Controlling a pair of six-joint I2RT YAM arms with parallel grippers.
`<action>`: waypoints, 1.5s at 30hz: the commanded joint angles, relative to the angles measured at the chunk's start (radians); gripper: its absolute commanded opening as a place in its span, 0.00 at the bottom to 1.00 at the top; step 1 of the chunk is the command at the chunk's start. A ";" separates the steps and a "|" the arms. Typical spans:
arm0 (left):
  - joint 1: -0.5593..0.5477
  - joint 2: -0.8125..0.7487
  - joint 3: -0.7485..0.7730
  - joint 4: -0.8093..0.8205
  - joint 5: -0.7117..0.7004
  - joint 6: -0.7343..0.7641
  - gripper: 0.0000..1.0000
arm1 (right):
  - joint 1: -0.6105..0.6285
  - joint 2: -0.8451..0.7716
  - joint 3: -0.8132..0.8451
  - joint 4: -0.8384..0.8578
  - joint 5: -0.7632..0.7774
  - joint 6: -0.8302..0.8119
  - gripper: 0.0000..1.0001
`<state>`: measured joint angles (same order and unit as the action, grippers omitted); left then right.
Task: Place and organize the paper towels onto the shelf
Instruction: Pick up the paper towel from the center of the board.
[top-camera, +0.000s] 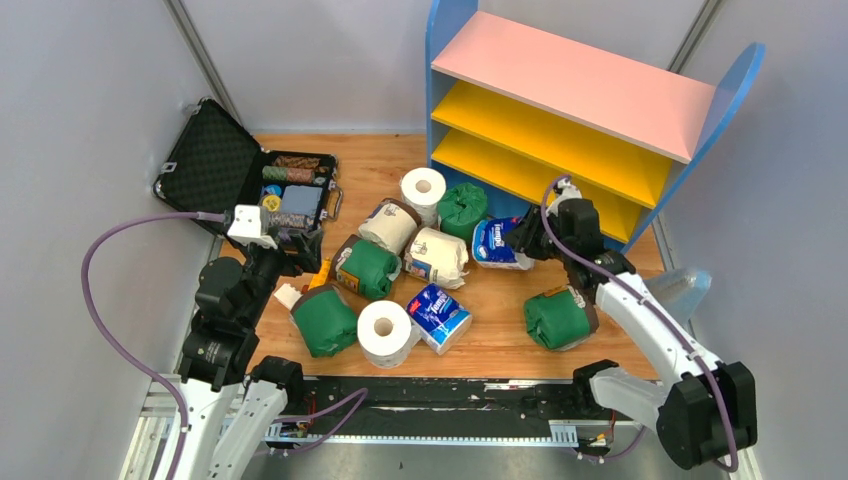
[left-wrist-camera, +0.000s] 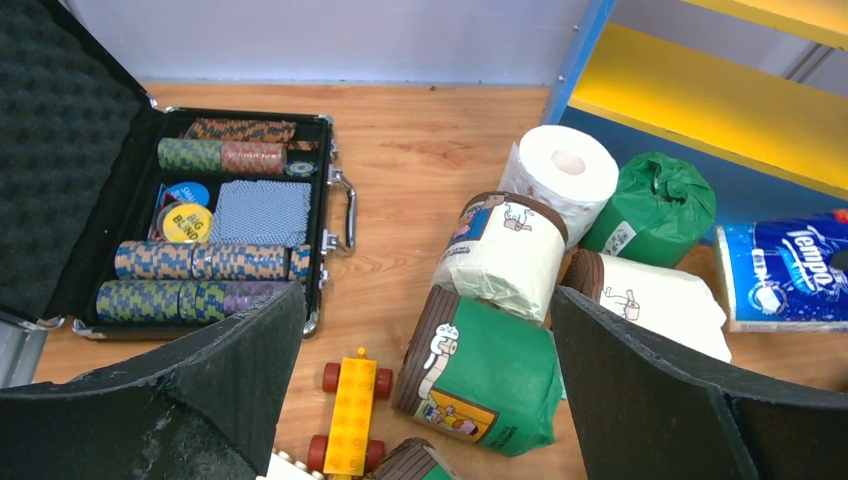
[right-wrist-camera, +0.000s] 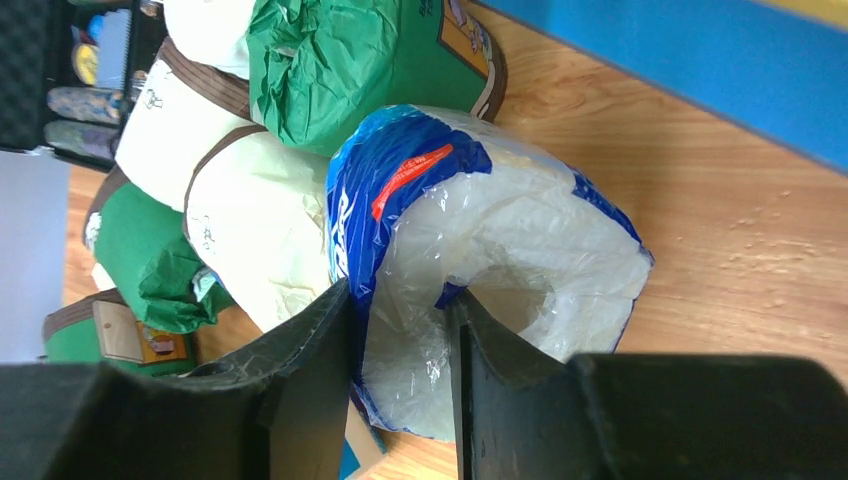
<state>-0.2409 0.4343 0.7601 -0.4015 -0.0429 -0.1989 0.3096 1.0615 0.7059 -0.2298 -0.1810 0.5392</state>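
Paper towels lie scattered on the wooden floor in front of the shelf (top-camera: 580, 80). My right gripper (top-camera: 522, 240) (right-wrist-camera: 400, 300) is shut on the wall of a blue-and-white wrapped roll (top-camera: 495, 243) (right-wrist-camera: 480, 210), with one finger inside its core hole and the other outside. That roll rests on the floor by the shelf's blue base (right-wrist-camera: 700, 70). My left gripper (top-camera: 300, 250) (left-wrist-camera: 428, 300) hangs open above a green-wrapped roll (left-wrist-camera: 485, 375). Cream rolls (left-wrist-camera: 505, 250), a bare white roll (left-wrist-camera: 560, 170) and another green one (left-wrist-camera: 650, 205) lie beyond it.
An open black case (top-camera: 215, 160) of poker chips sits at the back left. A yellow toy car (left-wrist-camera: 350, 415) lies beside the green roll. More rolls lie near the front edge: green (top-camera: 325, 320), white (top-camera: 385, 332), blue (top-camera: 440, 318) and green (top-camera: 558, 318). Grey walls close both sides.
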 joint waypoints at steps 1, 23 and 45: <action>-0.003 0.001 0.019 0.019 0.012 0.013 1.00 | 0.068 0.070 0.190 -0.236 0.160 -0.121 0.13; -0.009 -0.047 0.015 0.020 0.012 0.012 1.00 | 0.244 0.431 0.500 -0.385 0.563 -0.709 0.00; -0.064 -0.074 0.015 0.020 -0.012 0.023 1.00 | 0.156 0.485 0.420 -0.278 0.418 -1.044 0.00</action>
<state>-0.2974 0.3676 0.7601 -0.4015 -0.0452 -0.1936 0.4789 1.5475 1.1137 -0.5728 0.2409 -0.4114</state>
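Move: In the right hand already is the blue paper towel, pinched by the rim of its end. The shelf's lower yellow board lies about 13 cm ahead of this hand, 5 cm to its right and 3 cm lower. The back green roll is some 8 cm ahead and 11 cm left, the cream roll 15 cm left and level fore-and-aft, both about 8 cm below. From the left hand, that yellow board is roughly 18 cm ahead, 41 cm right and 19 cm below. Rolling the wrist so that its left side drops some 60 degrees, and swinging it about 30 degrees counter-clockwise, the right hand carries the pinched paper towel forward about 5 cm, down and to the right, in towards the shelf's lower front after a brief small rise. The fingers keep their hold; the empty left hand eases back and up a little, still open. ##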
